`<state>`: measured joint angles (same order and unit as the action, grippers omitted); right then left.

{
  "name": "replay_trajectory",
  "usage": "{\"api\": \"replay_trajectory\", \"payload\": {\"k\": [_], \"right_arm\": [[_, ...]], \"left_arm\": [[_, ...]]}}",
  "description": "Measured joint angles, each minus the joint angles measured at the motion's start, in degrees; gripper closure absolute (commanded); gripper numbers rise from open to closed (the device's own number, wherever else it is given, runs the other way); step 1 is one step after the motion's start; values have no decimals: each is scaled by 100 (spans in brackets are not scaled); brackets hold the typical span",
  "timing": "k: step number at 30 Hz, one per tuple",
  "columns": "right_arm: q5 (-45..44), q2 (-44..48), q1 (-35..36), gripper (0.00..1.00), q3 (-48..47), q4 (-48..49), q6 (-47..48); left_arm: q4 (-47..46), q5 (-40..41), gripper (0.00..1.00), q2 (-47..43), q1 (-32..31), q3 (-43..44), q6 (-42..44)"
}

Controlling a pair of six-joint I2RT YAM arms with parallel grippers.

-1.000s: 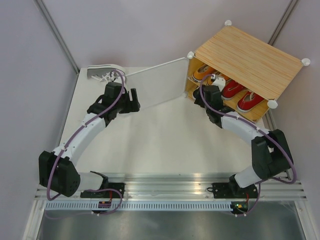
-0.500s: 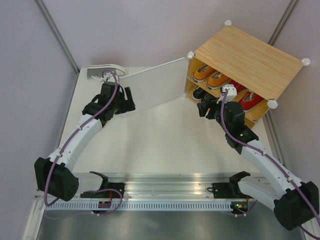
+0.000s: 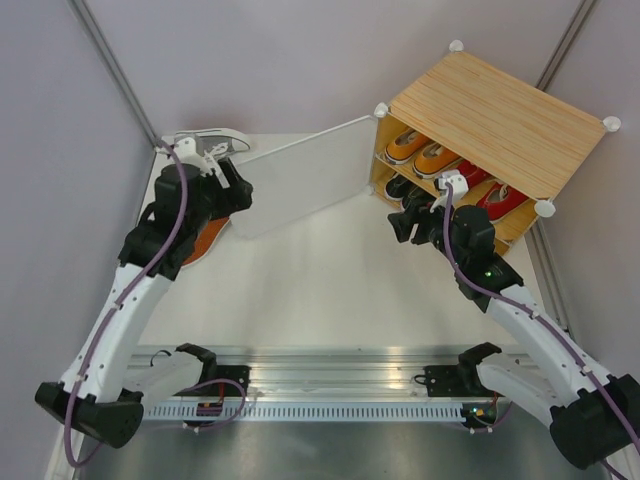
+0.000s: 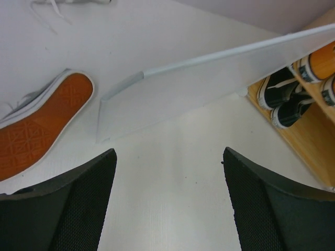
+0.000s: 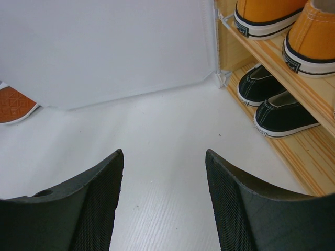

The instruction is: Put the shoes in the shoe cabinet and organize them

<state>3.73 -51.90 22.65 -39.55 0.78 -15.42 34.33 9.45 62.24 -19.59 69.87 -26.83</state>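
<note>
The shoe cabinet [image 3: 500,110] stands at the back right with its frosted door [image 3: 300,175] swung open. Inside are orange and red shoes [image 3: 420,150] on the upper shelf, and black shoes [image 3: 400,188] below. One grey shoe [image 3: 210,143] lies on its side at the back left. Another grey shoe [image 4: 42,123] lies on its side, orange sole showing, partly under my left arm. My left gripper [image 3: 238,190] hangs open and empty near the door's free edge. My right gripper [image 3: 400,218] is open and empty in front of the black shoes [image 5: 272,102].
The open door [image 4: 209,83] stretches across the back of the table between the two arms. Walls close in the table at the left and back. The cabinet's wooden floor [image 5: 309,172] juts in at the right of my right gripper.
My right gripper has risen and drawn back from the cabinet's lower shelf. My left arm has drawn back to the left, uncovering the grey shoe with the orange sole.
</note>
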Motion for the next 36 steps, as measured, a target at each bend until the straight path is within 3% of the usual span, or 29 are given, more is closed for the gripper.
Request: {"api": "replay_trajectory", "payload": {"k": [5, 11, 22, 28, 36], "right_arm": [[227, -304, 0, 32, -203, -37, 70], [398, -341, 0, 31, -203, -39, 151], [442, -356, 0, 31, -197, -356, 758], [542, -74, 0, 31, -59, -444, 820], [831, 166, 0, 31, 269, -472, 750]], "left_arm": [[-20, 439, 12, -684, 0, 420, 188], [-9, 1019, 12, -627, 179, 640, 299], [-306, 1086, 12, 238, 1692, 640, 291], [-1228, 1279, 13, 713, 2498, -15, -42], [-2020, 739, 15, 2433, 2743, -284, -428]]}}
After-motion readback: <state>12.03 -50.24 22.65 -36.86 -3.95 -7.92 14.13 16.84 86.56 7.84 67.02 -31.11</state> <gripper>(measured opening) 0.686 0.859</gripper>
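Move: The left hand, open and empty, hangs high. The orange-soled shoe on its side lies about 18 cm to its left, some 9 cm ahead and 26 cm below. The open door's free edge stands roughly 5 cm ahead and 4 cm left, about 15 cm lower; the other grey shoe is around 34 cm ahead, 15 cm left, down on the table. From the right hand, the orange-soled shoe lies some 66 cm left, 10 cm ahead and 21 cm lower. No contact yet: the left hand heads for the orange-soled shoe, first rising about 9 cm, then swinging some 20 cm left and forward, and finally dropping steeply above it. It turns roughly 35 degrees counter-clockwise with its fingers kept wide open. The empty right hand eases a few centimetres down and back. ##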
